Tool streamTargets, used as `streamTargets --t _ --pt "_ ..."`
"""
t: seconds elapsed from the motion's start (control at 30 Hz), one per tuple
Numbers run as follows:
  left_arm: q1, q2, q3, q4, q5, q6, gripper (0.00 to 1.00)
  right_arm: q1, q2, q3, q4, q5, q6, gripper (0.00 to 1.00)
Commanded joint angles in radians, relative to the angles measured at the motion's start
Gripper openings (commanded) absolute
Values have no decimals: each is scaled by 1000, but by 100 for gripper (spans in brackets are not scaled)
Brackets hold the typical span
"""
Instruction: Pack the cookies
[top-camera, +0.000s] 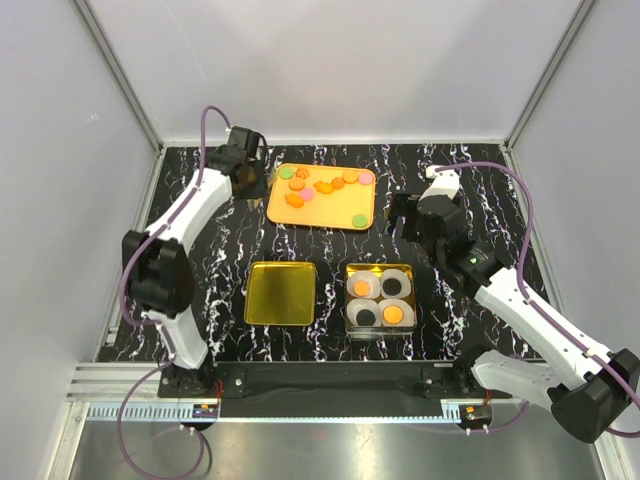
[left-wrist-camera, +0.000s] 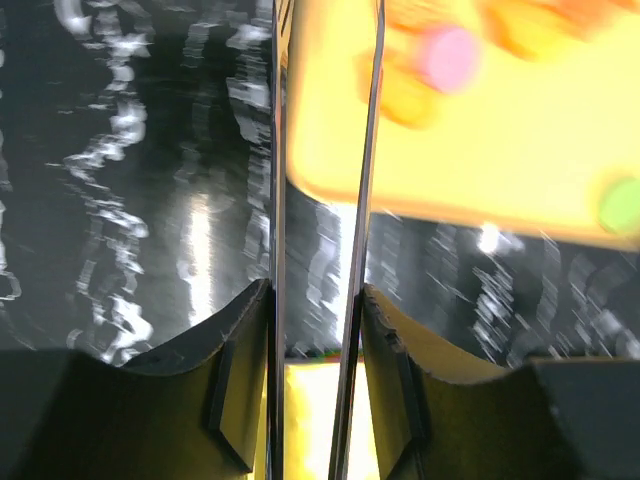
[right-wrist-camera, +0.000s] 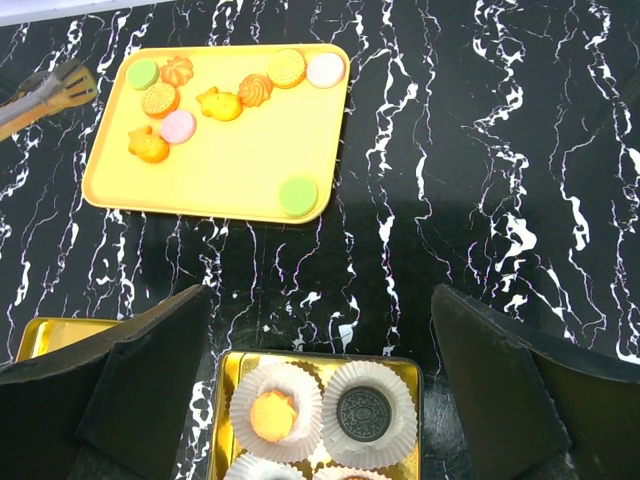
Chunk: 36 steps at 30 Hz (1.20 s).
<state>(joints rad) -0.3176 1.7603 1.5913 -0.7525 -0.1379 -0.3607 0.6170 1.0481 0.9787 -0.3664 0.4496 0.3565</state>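
Several cookies (top-camera: 322, 186), orange, pink and green, lie on an orange tray (top-camera: 330, 213). The tray also shows in the right wrist view (right-wrist-camera: 230, 165) and, blurred, in the left wrist view (left-wrist-camera: 500, 150). A gold tin (top-camera: 351, 298) holds white paper cups with two orange cookies (right-wrist-camera: 272, 415) and two black cookies (right-wrist-camera: 361, 412). My left gripper (top-camera: 258, 181) is shut on metal tongs (left-wrist-camera: 277, 200) at the tray's left edge; their tips (right-wrist-camera: 60, 85) are beside the tray. My right gripper (right-wrist-camera: 320, 292) is open and empty, hovering right of the tray and above the tin's far side.
A square gold tin lid (top-camera: 280, 293) lies left of the tin. The table is black marble-patterned (top-camera: 470, 190), enclosed by white walls. The arms' bases stand at the near edge.
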Motion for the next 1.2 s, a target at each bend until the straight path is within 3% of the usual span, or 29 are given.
streamTargets --t 0.0,0.23,0.43,0.57,0.63,0.93,1.17 --pt "107 88 74 67 -84 -15 42 -2 -14 23 -6 -22 9 100" --pt "261 315 116 73 -66 -33 43 -2 -16 21 -9 -38 7 100" --pt "304 399 147 50 -61 -54 45 -2 -7 18 -11 -55 7 100" --pt "304 404 142 47 -69 -47 65 0 4 20 -11 -57 7 100" --pt "304 403 133 50 -74 -40 69 0 9 21 -9 -60 7 100" --pt "305 279 99 71 -86 -26 89 0 24 28 -16 -65 6 100" --pt "288 9 -72 133 -60 -47 90 0 38 34 -17 -77 6 100"
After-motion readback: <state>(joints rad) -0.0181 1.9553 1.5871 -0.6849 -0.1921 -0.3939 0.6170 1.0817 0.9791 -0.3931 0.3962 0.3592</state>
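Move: The left hand holds the tongs high, bound for bare table some 14 cm to its left, 5 cm farther out and 15 cm below. The orange cookie tray's middle lies about 16 cm to that hand's right and 7 cm ahead, the empty gold tray about 20 cm back and 5 cm right, both 15 cm down. From the right hand, that bare spot is roughly 48 cm left, 10 cm ahead and 23 cm below. The left hand lowers the tongs about 15 cm down and leftward onto bare table, opens, then rises 7 cm. ##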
